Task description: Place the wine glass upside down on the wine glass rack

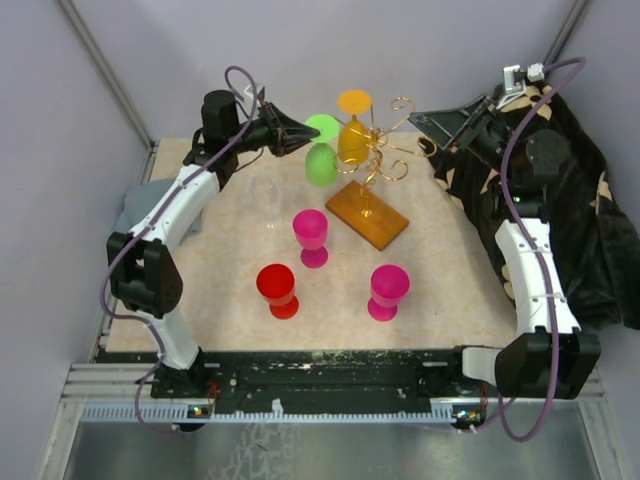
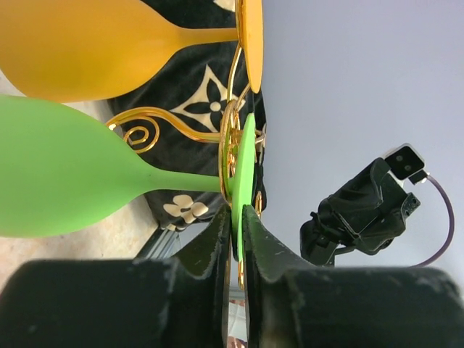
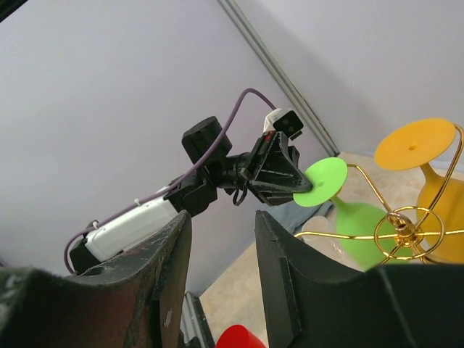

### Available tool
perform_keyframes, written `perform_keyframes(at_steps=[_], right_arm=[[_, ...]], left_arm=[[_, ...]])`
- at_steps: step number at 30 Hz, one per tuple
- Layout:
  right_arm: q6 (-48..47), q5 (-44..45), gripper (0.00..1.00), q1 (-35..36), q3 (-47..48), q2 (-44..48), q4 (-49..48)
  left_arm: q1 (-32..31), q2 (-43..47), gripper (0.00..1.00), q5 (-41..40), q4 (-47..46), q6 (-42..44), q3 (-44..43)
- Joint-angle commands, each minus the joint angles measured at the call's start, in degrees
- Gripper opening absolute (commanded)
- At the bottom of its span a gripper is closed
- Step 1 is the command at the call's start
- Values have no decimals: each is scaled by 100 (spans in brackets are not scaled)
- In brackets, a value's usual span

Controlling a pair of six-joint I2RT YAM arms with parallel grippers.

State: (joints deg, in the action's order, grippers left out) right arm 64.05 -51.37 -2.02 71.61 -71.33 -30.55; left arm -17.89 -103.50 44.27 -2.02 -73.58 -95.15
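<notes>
A green wine glass (image 1: 320, 165) hangs bowl-down at the gold wire wine glass rack (image 1: 385, 150), beside an orange glass (image 1: 352, 140) hanging the same way. My left gripper (image 1: 312, 135) reaches in from the left. In the left wrist view the left gripper (image 2: 236, 217) has its fingers pressed close on both sides of the green glass's flat foot (image 2: 243, 167), with the stem crossing a gold scroll arm (image 2: 230, 138). My right gripper (image 1: 420, 118) hovers right of the rack. In its wrist view the right gripper (image 3: 221, 225) is open with nothing in it.
The rack's amber base (image 1: 367, 215) lies mid-table. Upright glasses stand in front: pink (image 1: 311, 235), red (image 1: 277, 290), magenta (image 1: 388, 290), and a clear one (image 1: 268, 195) at left. A black patterned cloth (image 1: 590, 220) drapes the right side.
</notes>
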Motion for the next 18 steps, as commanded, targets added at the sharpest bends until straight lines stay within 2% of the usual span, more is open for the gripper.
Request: perform_keyframes(at_steps=[1, 6, 13, 18], right_arm=[[2, 56, 41, 0, -4, 193, -263], [-15, 57, 41, 0, -16, 232, -232], [-82, 57, 41, -1, -22, 258, -165], [-85, 49, 41, 0, -66, 261, -197]], left_arm=[[-13, 244, 18, 131, -188, 98, 155], [-13, 226, 23, 164, -218, 97, 208], [-8, 432, 41, 251, -102, 244, 256], [34, 642, 43, 236, 61, 364, 241]])
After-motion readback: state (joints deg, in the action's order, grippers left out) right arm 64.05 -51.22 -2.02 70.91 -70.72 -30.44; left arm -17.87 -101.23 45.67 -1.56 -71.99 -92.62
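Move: The left fingers still hold the rim of the upturned green wine glass's foot; the glass's middle is about 3 cm to the hand's right, 1 cm ahead and 9 cm below. The rack's hub is some 13 cm right, level fore and aft, 3 cm lower. The hanging orange glass lies about 10 cm right, 6 cm ahead and 10 cm below. From the right hand, the green glass is roughly 12 cm ahead, 22 cm left and 20 cm below. The left fingers open and let go of the green foot's rim, the hand easing back about 1.5 cm. ##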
